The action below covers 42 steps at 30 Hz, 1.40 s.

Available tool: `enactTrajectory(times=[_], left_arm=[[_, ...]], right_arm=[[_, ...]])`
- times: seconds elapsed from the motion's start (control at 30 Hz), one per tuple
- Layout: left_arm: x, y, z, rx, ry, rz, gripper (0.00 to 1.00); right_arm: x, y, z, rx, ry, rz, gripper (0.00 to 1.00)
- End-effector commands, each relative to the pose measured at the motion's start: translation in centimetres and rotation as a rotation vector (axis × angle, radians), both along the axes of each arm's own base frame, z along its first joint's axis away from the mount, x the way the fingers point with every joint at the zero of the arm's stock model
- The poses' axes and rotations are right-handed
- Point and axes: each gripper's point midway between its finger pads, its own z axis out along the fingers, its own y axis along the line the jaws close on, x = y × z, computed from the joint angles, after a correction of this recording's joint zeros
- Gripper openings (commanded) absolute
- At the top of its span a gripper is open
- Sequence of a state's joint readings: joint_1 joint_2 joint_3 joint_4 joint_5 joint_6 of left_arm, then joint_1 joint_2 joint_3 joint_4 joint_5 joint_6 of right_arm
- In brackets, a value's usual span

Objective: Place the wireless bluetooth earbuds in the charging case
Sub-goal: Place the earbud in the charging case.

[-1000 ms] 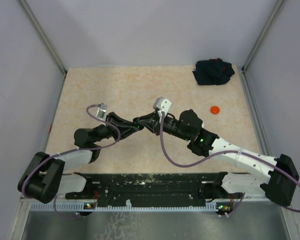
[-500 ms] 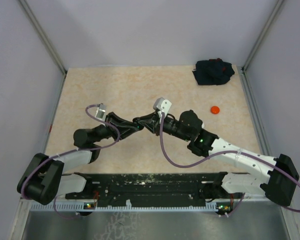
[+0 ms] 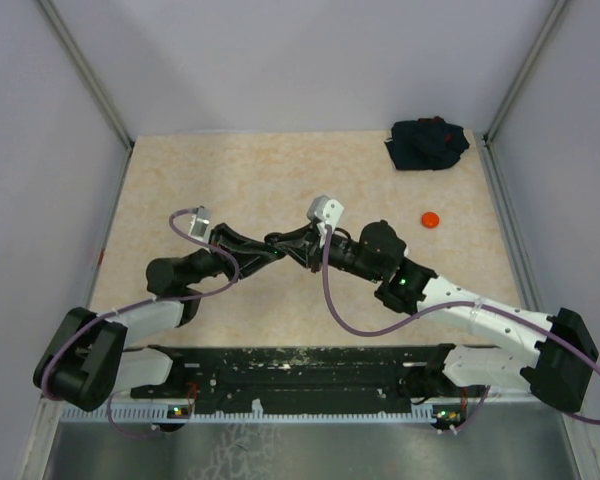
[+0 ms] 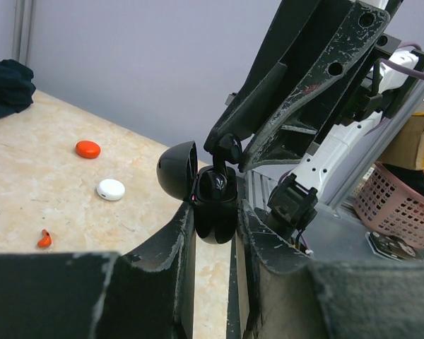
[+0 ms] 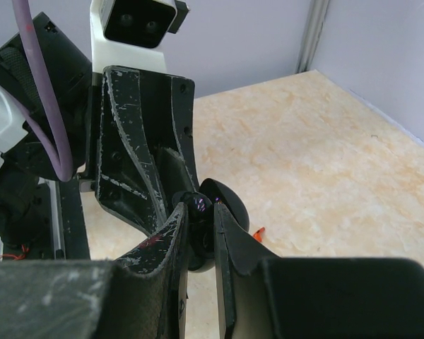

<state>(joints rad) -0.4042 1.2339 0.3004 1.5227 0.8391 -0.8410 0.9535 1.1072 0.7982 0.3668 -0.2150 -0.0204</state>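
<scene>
My left gripper (image 4: 215,212) is shut on a black charging case (image 4: 217,220), held above the table with its domed lid (image 4: 177,169) open. My right gripper (image 5: 201,208) reaches in from the other side, shut on a black earbud (image 4: 226,150) at the case's mouth. In the top view the left gripper (image 3: 269,246) and the right gripper (image 3: 286,243) meet tip to tip at mid-table. A red earbud (image 4: 44,239) lies loose on the table, seen also in the right wrist view as a red earbud (image 5: 257,234) beyond the lid (image 5: 230,201).
A red puck (image 3: 430,219) lies on the table to the right, and the left wrist view shows that red puck (image 4: 88,149) with a white puck (image 4: 111,189) near it. A dark cloth bundle (image 3: 427,145) sits in the far right corner. Walls enclose three sides.
Both arms hold nearly still with the grippers joined at the case. The left wrist has stayed in place.
</scene>
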Motion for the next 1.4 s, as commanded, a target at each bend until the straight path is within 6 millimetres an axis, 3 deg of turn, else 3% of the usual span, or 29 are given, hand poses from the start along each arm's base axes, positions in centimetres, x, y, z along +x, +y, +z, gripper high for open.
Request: enactTrajectory(times=[0.0, 1.1, 1.37], left_arm=[[-0.8, 0.6, 4.0, -0.090, -0.180, 0.025, 0.00], [-0.7, 0.9, 4.0, -0.021, -0.277, 0.095, 0.00], [0.2, 0.9, 2.9, 0.025, -0.281, 0.136, 0.00]], right_arm=[[-1.4, 0.6, 1.3, 0.045, -0.007, 0.067, 0.11], [-2.9, 1.6, -2.1, -0.111, 0.036, 0.191, 0.21], [-2.2, 0.7, -0.8, -0.086, 0.036, 0.116, 0.44]])
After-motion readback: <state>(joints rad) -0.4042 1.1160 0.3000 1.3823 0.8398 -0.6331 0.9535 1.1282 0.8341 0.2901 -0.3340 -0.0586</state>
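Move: The right gripper still pinches the black earbud right at the mouth of the open charging case, whose middle is about 1 cm ahead of that hand, 1 cm to its left and 2 cm below. The open lid stands some 3 cm ahead of, 1 cm left of and 1 cm below the right hand, and the first earbud in its well about 1 cm ahead, left and below. The left gripper holds the case, centred about 1 cm to its right, level both ways. Ease the right gripper back about 1.5 cm and 1 cm left, first rising slightly with the earbud, then sinking nearly 2 cm as its fingers spread to let go of the earbud at the case. Meanwhile, keep the left grip on the case, lift it 1 cm before easing partway down, and roll its top some 10 degrees back towards the base. ##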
